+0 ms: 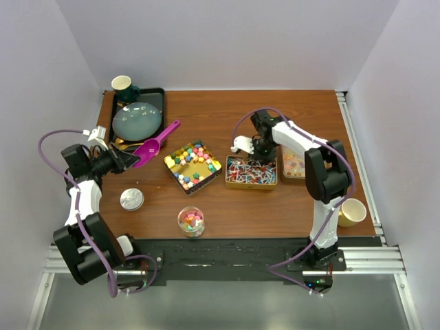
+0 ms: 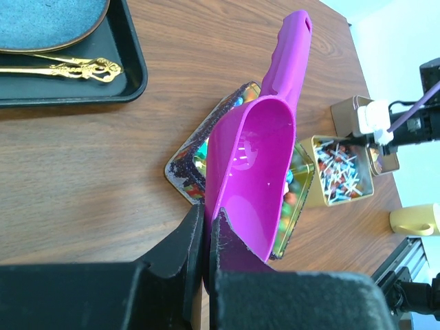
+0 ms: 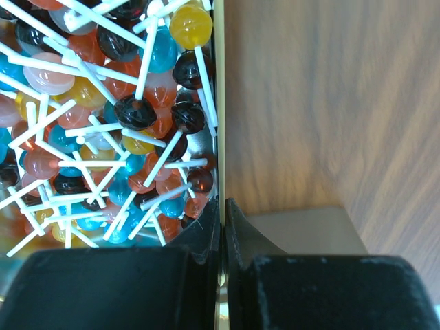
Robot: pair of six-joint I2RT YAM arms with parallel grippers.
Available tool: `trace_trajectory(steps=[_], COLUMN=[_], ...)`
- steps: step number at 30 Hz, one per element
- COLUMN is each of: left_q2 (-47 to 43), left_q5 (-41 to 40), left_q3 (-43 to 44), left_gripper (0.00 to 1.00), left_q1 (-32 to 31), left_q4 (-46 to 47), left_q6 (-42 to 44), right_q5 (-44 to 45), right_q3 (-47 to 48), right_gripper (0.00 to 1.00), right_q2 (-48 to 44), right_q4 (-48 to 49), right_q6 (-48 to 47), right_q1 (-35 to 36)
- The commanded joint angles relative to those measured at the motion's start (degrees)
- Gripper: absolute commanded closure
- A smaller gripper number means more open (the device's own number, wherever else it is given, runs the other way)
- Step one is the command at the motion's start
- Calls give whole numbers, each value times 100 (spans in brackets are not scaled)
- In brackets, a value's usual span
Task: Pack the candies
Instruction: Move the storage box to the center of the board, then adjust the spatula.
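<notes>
The candies lie in three gold tins: chunky multicolour pieces [image 1: 192,163], stick lollipops in red, blue and white [image 1: 251,170] [image 3: 103,124], and pale orange sweets [image 1: 293,165]. A small glass jar [image 1: 190,221] near the front holds a few more. My left gripper [image 1: 127,161] [image 2: 207,220] is shut on the bowl end of a purple scoop [image 1: 157,144] [image 2: 254,158], which is empty and hangs to the left of the multicolour tin [image 2: 180,165]. My right gripper [image 1: 265,155] [image 3: 223,206] is shut on the thin gold wall [image 3: 218,103] of the lollipop tin.
A black tray [image 1: 159,96] [image 2: 130,75] at the back left carries a blue plate [image 1: 137,120], gold cutlery [image 2: 69,67] and a green cup [image 1: 124,85]. A silver lid [image 1: 131,199] lies at the front left. A yellow cup [image 1: 352,213] [image 2: 416,220] stands at the right edge.
</notes>
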Motion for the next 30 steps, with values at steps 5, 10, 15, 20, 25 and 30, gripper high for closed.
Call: trace_trajectory(steps=[5,10,15,20,25,30], left_q2=[-53,-70,-62,114,351,685], left_q5=[204,213,196,222,599,1452], left_q3=[3,-14,82,275,653,1040], left_gripper=[100,100,100,100,100,100], left_q1=[47,47,47,-172,-1005,-1559], left_q4=[471,498,114,-187,-740,-1522], left_q6=[-161,-196,6,357,1330,1992], right_q5=[-173,-270,-85,-1442,-3352,-3917], right_q3=[538,978,1330,2004,2350,2086], right_gripper=[100,100,54,43,41,37], right_q2=[123,404,283,-192,-1095,-1573], right_q4=[-268,-477,-865,-1602,-1422,-242], right_q6=[934,1435,1682,1893,1858,1895], right_q1=[617,864,750,197,-156,396])
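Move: The right hand already pinches the far rim of the storage box of lollipops near its right end; the box's middle lies about 6 cm to its left, 6 cm back and 3 cm below. The clear spot at the board's center is some 13 cm left and 7 cm back. The star-candy box sits about 30 cm left and 3 cm back, the jelly-candy box about 16 cm right, level with the hand. From the scoop-holding left hand, the lollipop box is roughly 42 cm right, 1 cm ahead, 14 cm lower. Leftward at table height, and slightly back, the right hand slides the lollipop box about 7 cm by its far rim, its left end against the star-candy box. There it stops, opens its fingers and lets go of the rim, then rises quickly some 18 cm, tilting until the fingers swing towards the left. Late on, the left hand, still gripping the scoop, swings about 7 cm right over the star-candy box, turning clockwise. ##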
